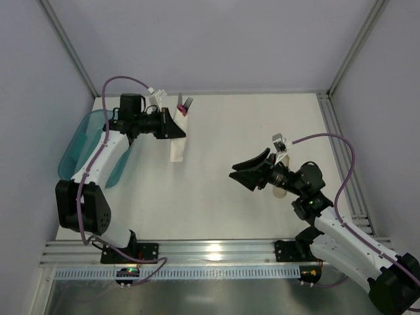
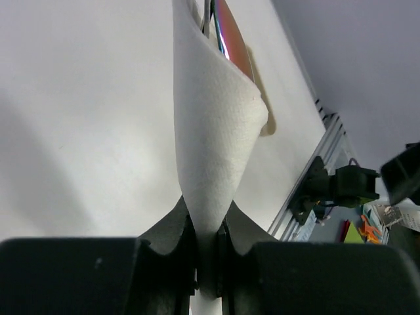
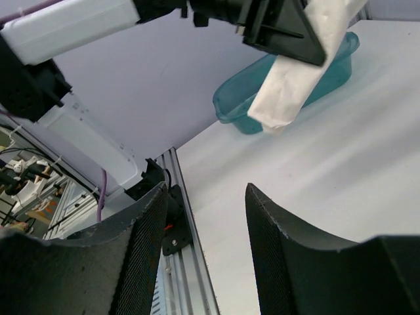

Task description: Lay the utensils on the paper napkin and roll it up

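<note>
The paper napkin is rolled into a white tube, and my left gripper is shut on its middle. The utensils stick out of the far end: fork tines and a pinkish tip. In the left wrist view the napkin roll runs up from between the closed jaws of the left gripper, with a shiny utensil showing at its top. My right gripper is open and empty at mid-table, well apart from the roll. In its own view the right gripper faces the napkin roll.
A translucent teal tub sits at the left edge behind the left arm, also the tub in the right wrist view. A tan cylinder lies partly under the right wrist. An aluminium rail runs along the near edge.
</note>
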{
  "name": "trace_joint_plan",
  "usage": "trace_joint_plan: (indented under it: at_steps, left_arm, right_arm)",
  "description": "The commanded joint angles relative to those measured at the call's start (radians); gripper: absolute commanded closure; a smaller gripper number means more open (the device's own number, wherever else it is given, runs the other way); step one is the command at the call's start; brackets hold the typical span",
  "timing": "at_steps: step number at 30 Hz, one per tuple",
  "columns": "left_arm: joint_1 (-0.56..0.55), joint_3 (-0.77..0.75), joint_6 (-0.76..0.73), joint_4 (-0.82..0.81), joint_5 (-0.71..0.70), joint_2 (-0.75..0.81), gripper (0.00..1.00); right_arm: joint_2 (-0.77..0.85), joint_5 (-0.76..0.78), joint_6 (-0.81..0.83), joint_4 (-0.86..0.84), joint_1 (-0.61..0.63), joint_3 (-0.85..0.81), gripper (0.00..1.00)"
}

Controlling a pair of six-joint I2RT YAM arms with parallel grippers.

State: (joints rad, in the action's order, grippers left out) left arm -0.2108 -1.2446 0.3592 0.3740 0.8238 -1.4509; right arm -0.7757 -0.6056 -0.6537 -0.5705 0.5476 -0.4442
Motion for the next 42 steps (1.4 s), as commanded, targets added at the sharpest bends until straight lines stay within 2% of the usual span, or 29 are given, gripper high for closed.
trace_joint_plan:
  at_steps: [1,4,9,12,14,18,20,24,29,37,42]
  left_arm:
    - [0.114,-0.158,-0.218,0.258,0.100,-0.141,1.00]
    - [0.178,-0.310,-0.279,0.370,0.077,-0.262,1.00]
    - [0.286,-0.521,-0.355,0.557,-0.034,-0.431,1.00]
    - [0.346,-0.527,-0.355,0.542,-0.054,-0.463,1.00]
    - [0.363,-0.538,-0.393,0.566,-0.138,-0.473,1.00]
    - [0.419,-0.529,-0.394,0.551,-0.164,-0.457,1.00]
    - [0.422,-0.535,-0.410,0.568,-0.281,-0.451,1.00]
    - [0.474,-0.521,-0.401,0.548,-0.400,-0.433,1.00]
    - [0.481,-0.461,-0.417,0.513,-0.618,-0.407,1.00]
    - [0.479,-0.521,-0.419,0.505,-0.791,-0.398,1.00]
    - [0.479,-0.405,-0.404,0.482,-0.836,-0.408,1.00]
  right_arm:
    - [0.036,-0.045,-0.021,-0.025,-0.003,0.033,0.47]
    - [0.087,-0.054,-0.020,-0.016,-0.003,0.070,0.47]
    - [0.159,-0.071,0.063,0.106,-0.005,0.059,0.47]
    - [0.174,-0.086,0.088,0.138,-0.006,0.058,0.47]
    - [0.181,-0.094,0.088,0.135,-0.006,0.064,0.47]
    - [0.171,-0.108,0.085,0.104,-0.006,0.079,0.47]
    - [0.164,-0.112,0.083,0.089,-0.008,0.088,0.47]
    - [0.162,-0.131,0.074,0.070,-0.008,0.102,0.47]
    - [0.184,-0.143,0.086,0.092,-0.011,0.108,0.47]
    - [0.204,-0.146,0.098,0.107,-0.012,0.113,0.47]
    - [0.204,-0.148,0.100,0.104,-0.012,0.110,0.47]
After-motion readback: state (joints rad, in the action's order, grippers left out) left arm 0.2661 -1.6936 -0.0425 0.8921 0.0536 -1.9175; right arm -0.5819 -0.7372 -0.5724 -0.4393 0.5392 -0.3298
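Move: The left hand already holds the rolled napkin with the utensils. The teal bin it is taken to has its middle about 37 cm to this hand's left, 10 cm ahead and some 21 cm below; the bin's right rim is nearer, roughly 22 cm left, 10 cm ahead and 17 cm down. From the empty right hand, the bin's middle lies some 60 cm left, 27 cm ahead and 25 cm lower. Keeping its pinch on the napkin roll, the left hand carries it some 32 cm left and about 13 cm down, over the bin's right rim; the roughly 10 cm forward comes early, alongside the leftward move. Meanwhile its fingers swing from pointing right to pointing steeply down. The empty right hand, fingers staying open, backs off and sinks a few centimetres. ##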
